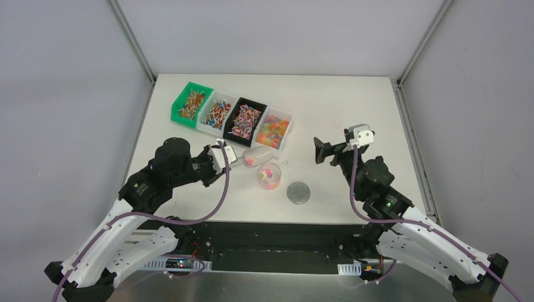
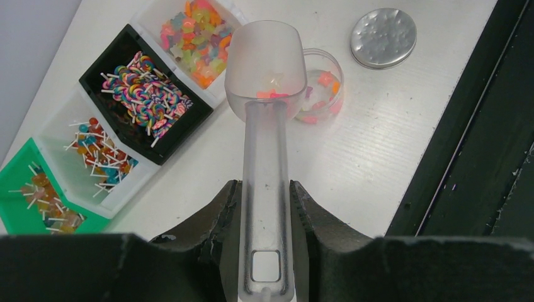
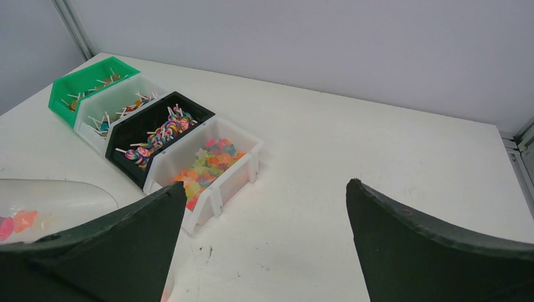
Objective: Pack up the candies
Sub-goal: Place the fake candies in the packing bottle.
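My left gripper (image 2: 266, 189) is shut on the handle of a translucent scoop (image 2: 266, 66). A few pink and orange candies (image 2: 272, 94) lie at the back of its bowl. The bowl hovers next to the left rim of a small clear cup (image 2: 322, 88), which holds some pink and orange candies (image 1: 269, 176). More candies fill a row of bins: gummies in the clear bin (image 1: 274, 129), swirled lollipops in the black bin (image 1: 245, 119). My right gripper (image 1: 324, 151) stands open above the bare table (image 3: 302, 157), right of the cup, holding nothing.
A grey round lid (image 1: 298, 192) lies flat just right of the cup, near the table's front edge. A white bin (image 1: 217, 113) and a green bin (image 1: 191, 103) of stick candies continue the row at the back left. Grey walls close in the table.
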Robot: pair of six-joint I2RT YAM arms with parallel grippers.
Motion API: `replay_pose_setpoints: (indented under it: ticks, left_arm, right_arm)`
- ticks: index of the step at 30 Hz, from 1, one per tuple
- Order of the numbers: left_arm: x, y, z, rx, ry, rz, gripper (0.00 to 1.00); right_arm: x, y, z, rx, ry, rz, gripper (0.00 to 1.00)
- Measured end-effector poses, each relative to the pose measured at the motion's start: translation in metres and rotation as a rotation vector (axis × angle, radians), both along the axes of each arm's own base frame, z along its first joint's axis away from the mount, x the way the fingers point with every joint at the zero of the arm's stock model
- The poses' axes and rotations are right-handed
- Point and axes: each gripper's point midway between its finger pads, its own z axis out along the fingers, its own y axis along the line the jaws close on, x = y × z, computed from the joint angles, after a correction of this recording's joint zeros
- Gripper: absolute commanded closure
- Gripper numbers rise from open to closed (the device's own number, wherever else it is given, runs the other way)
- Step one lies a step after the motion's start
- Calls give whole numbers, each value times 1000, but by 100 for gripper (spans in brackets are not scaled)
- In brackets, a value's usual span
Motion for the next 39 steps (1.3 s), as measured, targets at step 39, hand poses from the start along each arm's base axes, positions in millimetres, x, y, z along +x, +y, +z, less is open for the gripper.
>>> replay_pose_setpoints:
  ticks: [39]
  left_arm:
    - [2, 9, -54, 211, 127, -30, 100]
  right_arm:
    - [-1, 1, 10, 38, -39, 10, 0]
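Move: Ahead and to the right of the left hand, which holds the candy scoop, the packing bottle stands about 3 cm farther out, 11 cm to the right and 20 cm lower. The fruit-candy bin is some 19 cm ahead and 12 cm right, the black bin 23 cm ahead and 2 cm right, the lid 2 cm back and 19 cm right. From the idle right hand the bottle lies roughly 15 cm left, 2 cm ahead, 25 cm below. Sinking about 5 cm almost straight down, the left hand brings the loaded scoop down towards the packing bottle, tipping its fingers and the scoop's open end downward by some 15 degrees as it goes. The fingers keep their hold on the handle; the scoop's mouth comes close to the bottle's left side, with no contact to be made out. ##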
